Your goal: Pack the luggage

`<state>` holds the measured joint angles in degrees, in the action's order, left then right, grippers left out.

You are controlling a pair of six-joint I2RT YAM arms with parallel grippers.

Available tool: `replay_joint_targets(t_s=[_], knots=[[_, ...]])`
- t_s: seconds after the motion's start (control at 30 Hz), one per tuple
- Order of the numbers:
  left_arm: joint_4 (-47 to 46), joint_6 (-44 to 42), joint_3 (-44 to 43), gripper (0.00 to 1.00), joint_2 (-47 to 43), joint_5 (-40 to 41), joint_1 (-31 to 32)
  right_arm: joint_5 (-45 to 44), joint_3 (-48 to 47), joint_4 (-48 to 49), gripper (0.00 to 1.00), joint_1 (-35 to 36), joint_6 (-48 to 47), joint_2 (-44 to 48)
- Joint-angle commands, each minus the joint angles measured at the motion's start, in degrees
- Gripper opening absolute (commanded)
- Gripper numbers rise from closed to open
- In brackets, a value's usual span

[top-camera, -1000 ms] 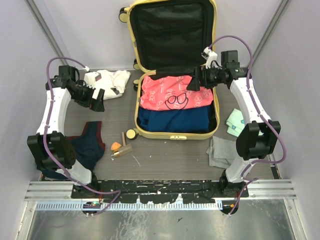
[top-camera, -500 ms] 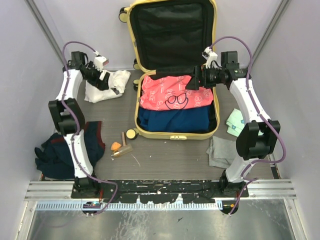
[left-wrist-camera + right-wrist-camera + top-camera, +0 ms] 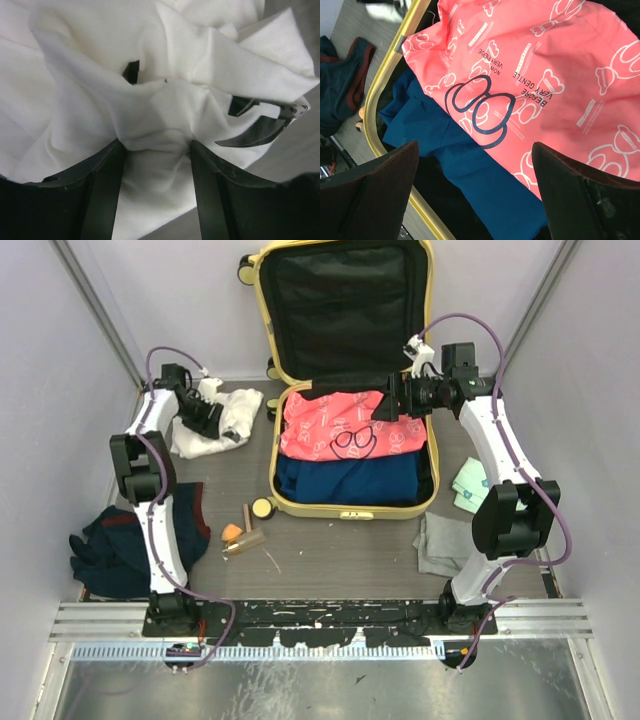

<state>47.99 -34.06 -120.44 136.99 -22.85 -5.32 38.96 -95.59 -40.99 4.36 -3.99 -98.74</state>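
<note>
The luggage [image 3: 350, 508] is a pale-yellow suitcase lying open at the back centre, with its black-lined lid [image 3: 340, 310] propped up. Inside lie a pink printed shirt [image 3: 345, 425] and a blue garment [image 3: 350, 478]. A crumpled white garment [image 3: 238, 412] lies left of the case. My left gripper [image 3: 205, 418] is down on it; in the left wrist view the gripper [image 3: 157, 150] pinches a bunched fold of the white garment [image 3: 150, 100]. My right gripper [image 3: 385, 405] hovers open over the pink shirt [image 3: 545, 75], next to the luggage rim [image 3: 375, 110].
A navy garment with red trim [image 3: 130, 540] lies at the front left. A round suitcase wheel, an orange piece [image 3: 232, 532] and a small bottle [image 3: 245, 540] sit before the case. Green packets [image 3: 468, 485] and a grey cloth [image 3: 445, 540] lie at the right.
My left arm swung back and right onto the white garment, and its jaws narrowed around a fold of the cloth. The right arm has barely moved.
</note>
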Motion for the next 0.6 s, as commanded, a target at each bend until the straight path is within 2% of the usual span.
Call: replay_joint_targets(t_s=[0.0,0.07,0.1,0.23,0.3,0.4,0.57], knots=[[0.96,11.2,18.38,0.54,-14.26,-0.38,0.8,1.76,-2.76,0.48,0.98,-0.32,-1.16,-0.09],[1.28,16.23,24.72,0.56,-19.99,-1.58,1.4,1.97,-2.98,0.48,0.98,-0.32,-1.26,-0.41],[1.8,17.67,26.6,0.61,-22.42,-1.59,1.76,2.07,-3.15,0.43,0.98,-0.38,-1.39,-0.59],[0.0,17.04,29.81,0.76,-30.01,0.32,1.02,2.88,-4.53,-0.81,0.98,-0.41,-2.04,-1.57],[0.85,12.85,27.81,0.8,-30.45,-2.7,-1.05,3.25,-5.1,-1.25,0.98,-0.41,-2.21,-1.95],[8.08,3.15,20.82,0.81,-26.92,-8.58,-2.51,3.77,-5.51,-1.58,0.98,-0.41,-2.41,-2.22],[13.81,-6.54,11.41,0.81,-18.88,-10.59,-3.11,4.46,-6.01,-2.29,0.97,-0.41,-2.52,-2.43]])
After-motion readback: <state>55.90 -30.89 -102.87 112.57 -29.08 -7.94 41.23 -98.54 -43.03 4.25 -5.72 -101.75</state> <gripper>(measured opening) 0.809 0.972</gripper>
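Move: The left hand is low on the white shirt, its cloth bunched between the half-open fingers; the shirt's middle is only about 2 cm ahead, 1 cm right and 2 cm below. The navy shirt lies roughly 27 cm back and 12 cm left, the suitcase's middle some 35 cm right and 4 cm back, a brown stick 21 cm back and 12 cm right. From the raised right hand the white shirt lies about 14 cm ahead, 42 cm left and 22 cm below. Dragging the white shirt back over the table towards the navy shirt, the left hand travels about 13 cm, staying low at first and drifting slightly right as its fingertips tilt back towards the base. It then opens the fingers wider, comes free of the cloth and rises to about 10 cm above its starting height, easing forward a little and undoing most of the tilt. ##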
